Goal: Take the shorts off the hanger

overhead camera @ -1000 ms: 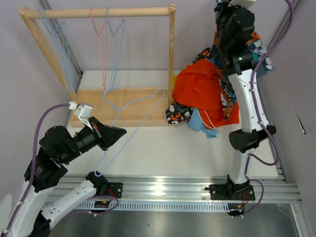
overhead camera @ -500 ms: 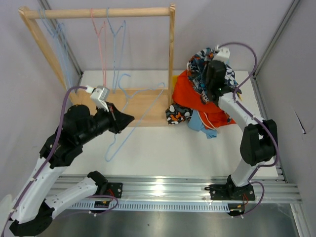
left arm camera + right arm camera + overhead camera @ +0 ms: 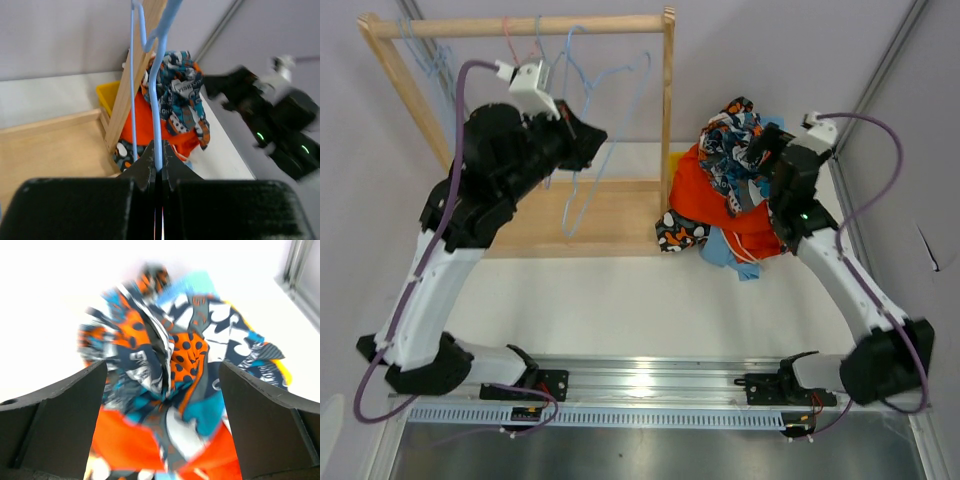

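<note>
A bare light blue wire hanger (image 3: pixel 610 110) hangs from my left gripper (image 3: pixel 592 135), which is raised beside the wooden rack's rod. In the left wrist view that gripper (image 3: pixel 158 156) is shut on the hanger's wire (image 3: pixel 159 100). The shorts lie in a heap at the right of the table. The blue-orange-white print pair (image 3: pixel 730 140) is on top of the plain orange pair (image 3: pixel 705 190). A black-orange-white print pair (image 3: pixel 675 232) and a light blue pair (image 3: pixel 720 250) stick out below. My right gripper (image 3: pixel 757 152) hovers over the heap. It stands open (image 3: pixel 162 405), clear of the print pair (image 3: pixel 170 355), jaws wide apart.
The wooden rack (image 3: pixel 520 25) stands at the back left on a wooden base (image 3: pixel 610 215). A pink hanger (image 3: pixel 510 45) and blue hangers (image 3: pixel 430 60) hang from its rod. A yellow bin (image 3: pixel 107 95) sits behind the rack's right post.
My left arm has lifted the blue hanger from low over the table up to the rack's rod. My right arm came down with the print shorts onto the heap and opened.
</note>
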{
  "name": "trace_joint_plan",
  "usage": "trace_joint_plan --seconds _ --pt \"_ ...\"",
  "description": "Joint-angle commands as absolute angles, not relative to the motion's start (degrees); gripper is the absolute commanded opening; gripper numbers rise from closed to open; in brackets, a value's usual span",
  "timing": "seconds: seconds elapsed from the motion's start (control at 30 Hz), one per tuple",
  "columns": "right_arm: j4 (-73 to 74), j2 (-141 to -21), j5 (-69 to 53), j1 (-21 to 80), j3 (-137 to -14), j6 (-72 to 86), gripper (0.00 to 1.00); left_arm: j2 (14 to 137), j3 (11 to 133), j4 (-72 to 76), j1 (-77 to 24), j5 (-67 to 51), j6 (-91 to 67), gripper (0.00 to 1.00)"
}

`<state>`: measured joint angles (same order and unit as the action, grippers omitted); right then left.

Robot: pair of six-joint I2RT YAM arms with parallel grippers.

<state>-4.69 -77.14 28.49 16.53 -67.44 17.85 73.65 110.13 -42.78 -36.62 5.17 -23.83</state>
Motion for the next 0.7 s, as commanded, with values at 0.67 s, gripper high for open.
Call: trace_joint_plan --seconds 0.67 --pt "21.9 -28.0 16.4 19.2 -50.4 25.9 0.99 107.9 143.9 -39.5 -22.9 1.5 -24.8 0.00"
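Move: The left hand holds the bare blue hanger shut in its fingers. The rack's rod lies some 22 cm ahead and 6 cm above, with a hooked blue hanger about 21 cm ahead and 13 cm left, the pink one 5 cm farther left, and the right-hand post about 20 cm ahead and 12 cm right. The open right hand has the patterned shorts roughly 11 cm ahead and 15 cm below, the red shorts 8 cm ahead, 3 cm left and 22 cm below. Forward about 19 cm goes the left hand, taking the blue hanger to the rod: it rises some 3 cm first, then sinks about 6 cm while turning 10 degrees or so counter-clockwise, grip kept. Meanwhile the empty right hand, fingers still wide open, draws back about 20 cm from the patterned shorts, climbing and then easing down. ##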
